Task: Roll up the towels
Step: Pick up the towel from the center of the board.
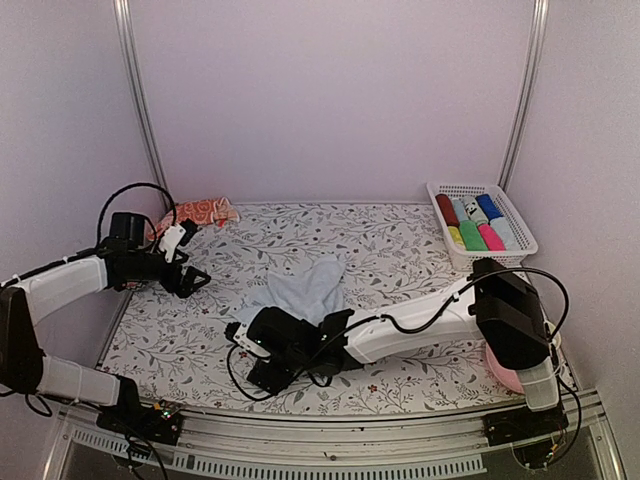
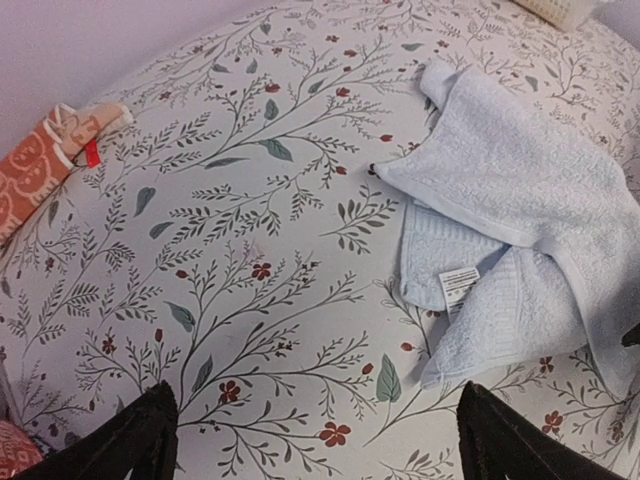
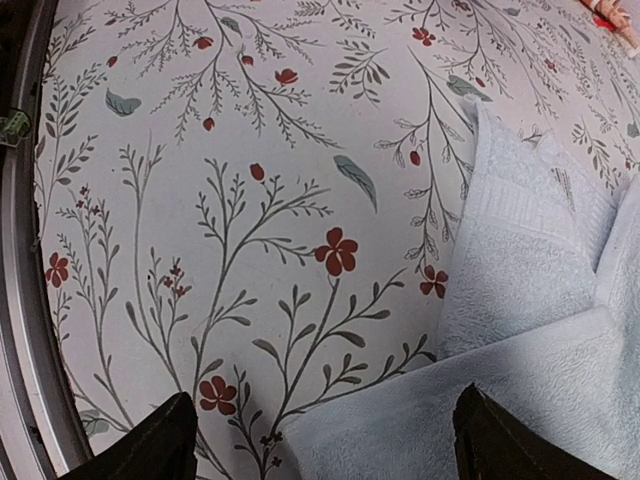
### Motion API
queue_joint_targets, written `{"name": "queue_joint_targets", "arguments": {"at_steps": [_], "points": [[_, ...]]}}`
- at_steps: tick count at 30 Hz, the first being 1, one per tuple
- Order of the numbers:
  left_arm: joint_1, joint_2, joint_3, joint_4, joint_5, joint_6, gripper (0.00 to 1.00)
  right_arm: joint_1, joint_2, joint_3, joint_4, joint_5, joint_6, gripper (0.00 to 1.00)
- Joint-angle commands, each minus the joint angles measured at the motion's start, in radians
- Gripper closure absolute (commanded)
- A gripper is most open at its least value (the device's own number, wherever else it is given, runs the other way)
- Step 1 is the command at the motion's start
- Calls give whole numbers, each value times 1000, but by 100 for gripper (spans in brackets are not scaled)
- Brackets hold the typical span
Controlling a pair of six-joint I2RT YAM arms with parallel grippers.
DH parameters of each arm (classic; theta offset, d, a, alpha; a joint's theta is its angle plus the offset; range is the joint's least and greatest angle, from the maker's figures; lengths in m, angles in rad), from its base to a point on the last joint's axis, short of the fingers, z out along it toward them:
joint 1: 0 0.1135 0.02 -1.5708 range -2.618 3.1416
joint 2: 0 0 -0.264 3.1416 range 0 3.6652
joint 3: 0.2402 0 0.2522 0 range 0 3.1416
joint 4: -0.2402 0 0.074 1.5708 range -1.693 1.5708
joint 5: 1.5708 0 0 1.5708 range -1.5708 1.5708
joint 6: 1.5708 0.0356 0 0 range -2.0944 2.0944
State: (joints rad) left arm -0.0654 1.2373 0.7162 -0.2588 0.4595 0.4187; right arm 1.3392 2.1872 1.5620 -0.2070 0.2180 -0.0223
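The light blue towel (image 1: 300,290) lies crumpled and partly folded over itself in the middle of the flowered table; its white label shows in the left wrist view (image 2: 520,230). The orange-red printed towel (image 1: 200,212) lies bunched at the back left (image 2: 40,165). My left gripper (image 1: 192,281) hovers left of the blue towel, open, with only bare table between its fingers (image 2: 320,450). My right gripper (image 1: 248,352) is low at the blue towel's near edge, open, and a corner of the towel (image 3: 540,300) lies between its fingers (image 3: 320,445).
A white basket (image 1: 505,215) at the back right holds several rolled towels in different colours. A pink object (image 1: 505,372) sits beside the right arm's base. The table's metal rail (image 3: 25,300) runs just beside the right gripper. Walls enclose the back and sides.
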Motion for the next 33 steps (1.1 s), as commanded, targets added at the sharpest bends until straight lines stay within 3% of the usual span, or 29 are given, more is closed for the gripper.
{"name": "queue_joint_targets", "arguments": {"at_steps": [1,17,27,33], "points": [[42,-41,-37,43,18,-11,3,-12,22,25,-56,-40,100,13],[47,-79,-57,71,-4,-26,3,-30,82,-3,-69,-72,166,37],[47,-88,-61,81,2,-28,3,-54,63,-19,-78,-104,195,94],[47,-84,-66,88,29,-14,3,-54,-43,-21,-113,-51,170,98]]}}
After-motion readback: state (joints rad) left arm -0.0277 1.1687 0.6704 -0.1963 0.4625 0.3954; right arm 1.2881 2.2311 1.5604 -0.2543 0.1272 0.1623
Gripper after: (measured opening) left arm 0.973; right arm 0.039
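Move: The near corner of the light-blue towel lies just under the right hand: about 1 cm forward, 1 cm right and some 4 cm below. The towel's middle is roughly 15 cm ahead of the right hand and 7 cm to its right, at that same table level; the metal front rail runs about 6 cm straight behind the hand. From the left hand the near corner is about 17 cm back, 20 cm right and 12 cm down. Downward first: the right hand sinks about 3.5 cm onto the towel's near corner while its wide-open fingers begin to narrow and the wrist tips a little steeper. Then, staying low, it edges about 1.5 cm forward as the fingers shut completely, pinching the corner between their tips. The left hand, empty and open, merely eases up and left by a centimetre or so. ##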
